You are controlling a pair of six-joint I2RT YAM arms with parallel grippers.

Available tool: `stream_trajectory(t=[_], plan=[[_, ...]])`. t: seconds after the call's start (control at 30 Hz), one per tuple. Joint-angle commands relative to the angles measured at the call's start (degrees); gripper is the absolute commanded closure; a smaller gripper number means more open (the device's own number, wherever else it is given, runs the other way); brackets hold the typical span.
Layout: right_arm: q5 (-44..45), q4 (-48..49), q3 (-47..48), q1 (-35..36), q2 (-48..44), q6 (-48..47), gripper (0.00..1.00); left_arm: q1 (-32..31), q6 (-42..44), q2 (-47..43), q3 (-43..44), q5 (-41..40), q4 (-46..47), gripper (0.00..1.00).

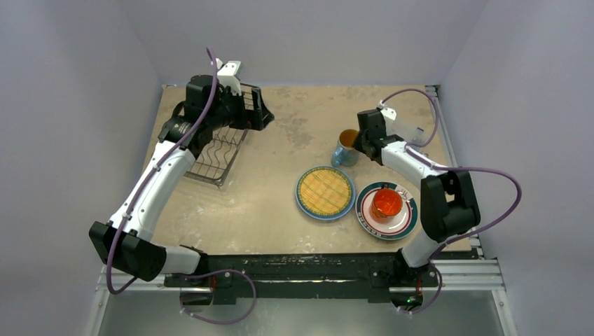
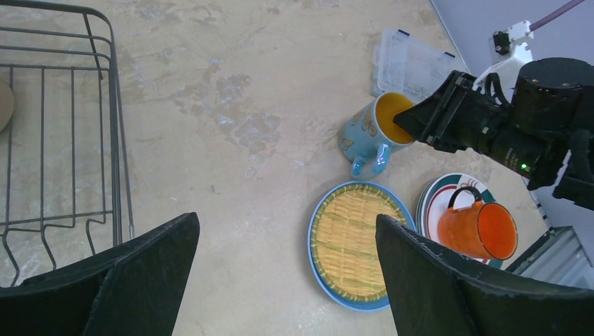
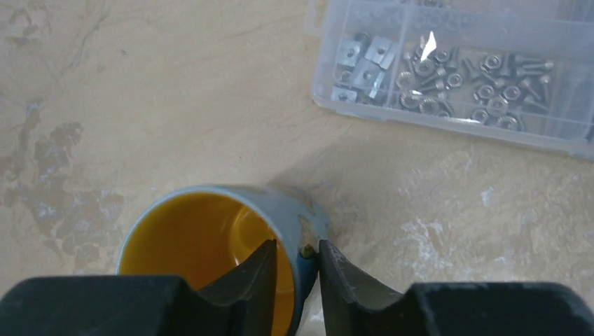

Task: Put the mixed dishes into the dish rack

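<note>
The blue mug (image 1: 344, 148) (image 2: 370, 133) (image 3: 210, 231), yellow inside, stands upright mid-table. My right gripper (image 1: 361, 143) (image 3: 294, 255) is shut on its rim, one finger inside and one outside the wall. In front of it lie the yellow woven plate (image 1: 323, 192) (image 2: 357, 245) and the orange cup (image 1: 386, 203) (image 2: 480, 229), which rests on the teal-rimmed plate (image 1: 406, 220). The black wire dish rack (image 1: 217, 154) (image 2: 70, 140) sits at the far left. My left gripper (image 1: 260, 115) (image 2: 287, 259) hangs open just right of the rack, holding nothing.
A clear plastic compartment box (image 2: 410, 66) (image 3: 455, 70) with nuts and screws lies behind the mug near the right wall. A cream-coloured edge (image 2: 3, 105) shows inside the rack at the left border of the left wrist view.
</note>
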Motion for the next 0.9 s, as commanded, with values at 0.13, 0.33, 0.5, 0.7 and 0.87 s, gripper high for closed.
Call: stream_trajectory(t=[0.13, 0.33, 0.5, 0.7, 0.87], plan=[[-7.15, 3.96, 0.82, 0.0, 4.11, -2.51, 0.8, 3.11, -4.52, 0.65, 2.66, 7.11, 1.87, 0.05], [-9.12, 4.15, 1.79, -0.12, 2.56, -5.75, 1.0, 3.38, -4.96, 1.99, 2.93, 8.87, 1.87, 0.05], [-9.9, 5.42, 1.78, -0.11, -4.77, -9.3, 1.0, 3.66, -6.03, 3.12, 2.87, 12.47, 3.28, 0.05], [-20.46, 24.21, -11.09, -0.09, -22.47, -7.88, 1.0, 4.18, -16.16, 5.65, -0.54, 30.15, 16.83, 0.03], [-24.22, 46.07, -29.38, -0.16, -34.83, 8.57, 1.0, 3.35, -40.0, 10.91, -7.8, 43.64, 45.58, 0.03]])
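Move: The mug's rim already stands between the right fingers, its middle about 4 cm to their left, 1 cm back and 4 cm below. Some 9 cm below, the yellow-patterned plate lies about 16 cm back and 10 cm left, and the clear parts box 5 cm ahead and 14 cm right. The orange cup is 20 cm back and 10 cm right. From the left hand the mug is roughly 24 cm right, 3 cm ahead and 26 cm below. Right fingers close on mug's rim, then lift 10 cm and draw back; left hand goes 6 cm right. ##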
